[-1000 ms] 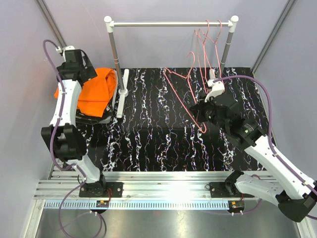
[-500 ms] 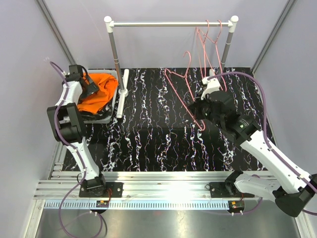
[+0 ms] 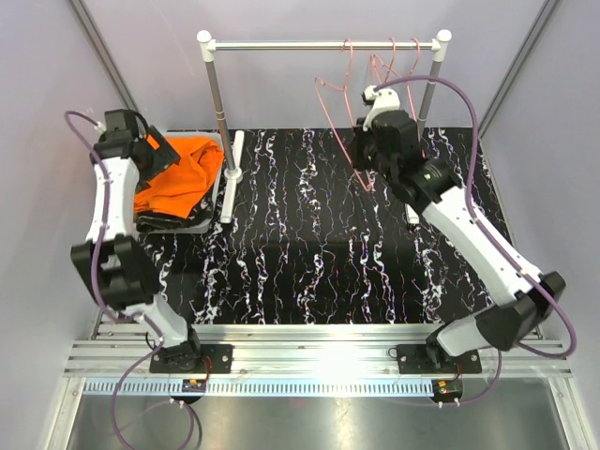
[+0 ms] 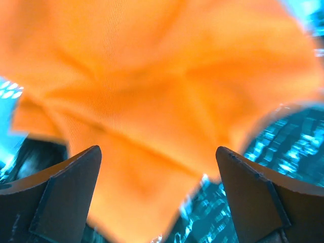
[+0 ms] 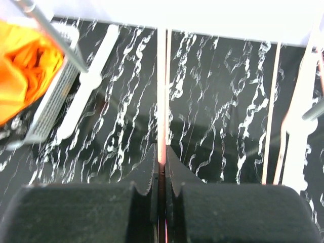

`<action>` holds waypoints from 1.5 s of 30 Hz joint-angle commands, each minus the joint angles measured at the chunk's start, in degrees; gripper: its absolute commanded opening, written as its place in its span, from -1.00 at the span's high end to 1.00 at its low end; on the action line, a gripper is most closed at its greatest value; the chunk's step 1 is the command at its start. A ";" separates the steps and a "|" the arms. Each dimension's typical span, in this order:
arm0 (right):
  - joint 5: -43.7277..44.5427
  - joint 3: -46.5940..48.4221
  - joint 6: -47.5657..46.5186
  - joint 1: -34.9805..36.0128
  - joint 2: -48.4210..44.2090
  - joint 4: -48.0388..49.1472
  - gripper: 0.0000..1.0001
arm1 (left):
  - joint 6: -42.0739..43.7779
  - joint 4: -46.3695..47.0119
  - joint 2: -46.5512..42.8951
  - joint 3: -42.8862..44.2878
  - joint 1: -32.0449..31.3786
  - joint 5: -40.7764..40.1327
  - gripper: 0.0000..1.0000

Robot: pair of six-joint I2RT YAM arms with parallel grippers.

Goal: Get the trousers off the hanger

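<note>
The bright orange trousers [image 3: 187, 169] lie heaped in a basket [image 3: 202, 223] at the far left, and also show in the right wrist view [image 5: 23, 76]. A dark garment [image 3: 155, 221] shows under them; the olive-green one is hidden. My left gripper [image 3: 161, 156] is open at the heap's left edge, its fingers [image 4: 66, 195] spread wide over the orange cloth [image 4: 152, 101]. My right gripper [image 3: 364, 155] is shut on the wire of a bare pink hanger [image 3: 336, 94], held up with its hook at the rail [image 3: 319, 44]. The wire [image 5: 161, 101] runs straight out of the shut jaws.
Two more bare pink hangers [image 3: 398, 70] hang at the rail's right end. The rack's left post [image 3: 216, 103] and white foot [image 3: 232, 178] stand beside the basket; its right post [image 3: 429, 89] is behind my right arm. The black marbled mat [image 3: 300, 253] covers the table.
My right gripper has lifted the pink hanger from mid-table up and back to the rail. My left gripper has drawn back to the left edge of the orange heap.
</note>
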 commanded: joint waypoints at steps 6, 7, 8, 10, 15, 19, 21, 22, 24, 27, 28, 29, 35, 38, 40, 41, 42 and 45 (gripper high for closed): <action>2.82 16.10 -2.79 -2.05 11.76 4.18 1.00 | 3.93 5.71 -32.42 -15.21 -0.42 5.38 -0.98; 3.09 16.72 -2.70 -2.14 12.74 4.27 1.00 | 4.64 6.26 -35.09 -17.15 -0.42 5.65 -0.98; 3.44 17.16 -2.61 -2.22 13.53 4.54 1.00 | 5.08 6.61 -38.17 -20.65 -0.51 5.65 -0.98; 4.76 18.13 -1.83 -2.31 15.90 4.28 1.00 | 7.28 7.92 -46.17 -24.01 -0.95 6.44 -0.98; 5.73 16.11 0.98 -2.31 18.01 6.21 1.00 | 10.00 7.94 -58.75 -28.94 -4.20 2.67 -0.98; 5.02 15.33 2.83 -2.31 18.64 5.77 1.00 | 12.73 3.63 -61.40 -27.72 -8.49 -1.01 -0.98; 5.20 13.92 3.36 -2.31 17.94 6.65 1.00 | 14.40 1.44 -61.40 -27.28 -10.00 -2.42 -0.98; 4.94 13.57 3.80 -2.31 17.67 6.74 0.96 | 15.19 1.17 -61.66 -27.28 -11.74 -2.87 -0.98; 4.41 12.25 3.98 -2.31 16.18 7.35 0.50 | 17.56 1.42 -62.19 -27.80 -12.99 -3.13 -0.98; 4.23 11.46 3.89 -2.31 13.81 7.09 0.10 | 18.80 2.48 -63.33 -29.65 -16.68 -4.27 -0.98; 4.15 11.28 3.54 -2.31 13.02 7.00 0.00 | 18.89 2.48 -63.59 -29.82 -16.77 -4.54 -0.98; 4.23 11.10 3.45 -2.31 12.23 6.57 -0.08 | 19.06 2.48 -63.77 -30.43 -16.86 -4.71 -0.98; 1.25 7.33 1.70 -2.31 3.09 3.49 -0.78 | 21.25 6.34 -67.98 -34.04 -17.39 -4.80 -0.98; 0.98 3.64 0.99 -2.31 -3.15 2.08 -0.99 | 23.09 7.92 -71.67 -37.20 -17.91 -5.07 -0.98; 4.13 -0.14 -0.06 -2.31 -8.33 2.25 -0.99 | 23.98 9.51 -74.21 -40.01 -18.88 -6.03 -0.98; 4.93 -1.45 -0.50 -2.31 -10.00 1.64 -0.99 | 24.51 9.69 -74.84 -40.63 -19.14 -6.38 -0.98; 6.07 -3.38 -1.46 -2.31 -13.24 0.94 -0.99 | 24.60 9.95 -75.46 -41.25 -19.58 -7.26 -0.98; 7.48 -6.46 -1.91 -2.23 -18.78 -3.45 -0.99 | 24.60 10.04 -77.83 -43.01 -20.02 -8.58 -0.98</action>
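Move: The right hand holds the empty hanger; the rail spot for its hook lies about 10 cm ahead, 3 cm left and some 20 cm above. The hung hangers sit about 11 cm right of that spot, level with it along the rail but some 10 cm lower. The left hand is open over the orange trousers, about 2 cm ahead, 2 cm right and 13 cm below; the left post stands 15 cm right, 4 cm ahead. Keeping its pinch, the right hand carries the empty hanger forward to the rail, about 9 cm, rising slightly and then sinking to hook it on, before the fingers open wide and the hand backs off, up and to its right. Meanwhile the left hand, still open, leaves the orange trousers, pulling back some 24 cm while rising and drifting right, its fingers tipping up and turning clockwise. ##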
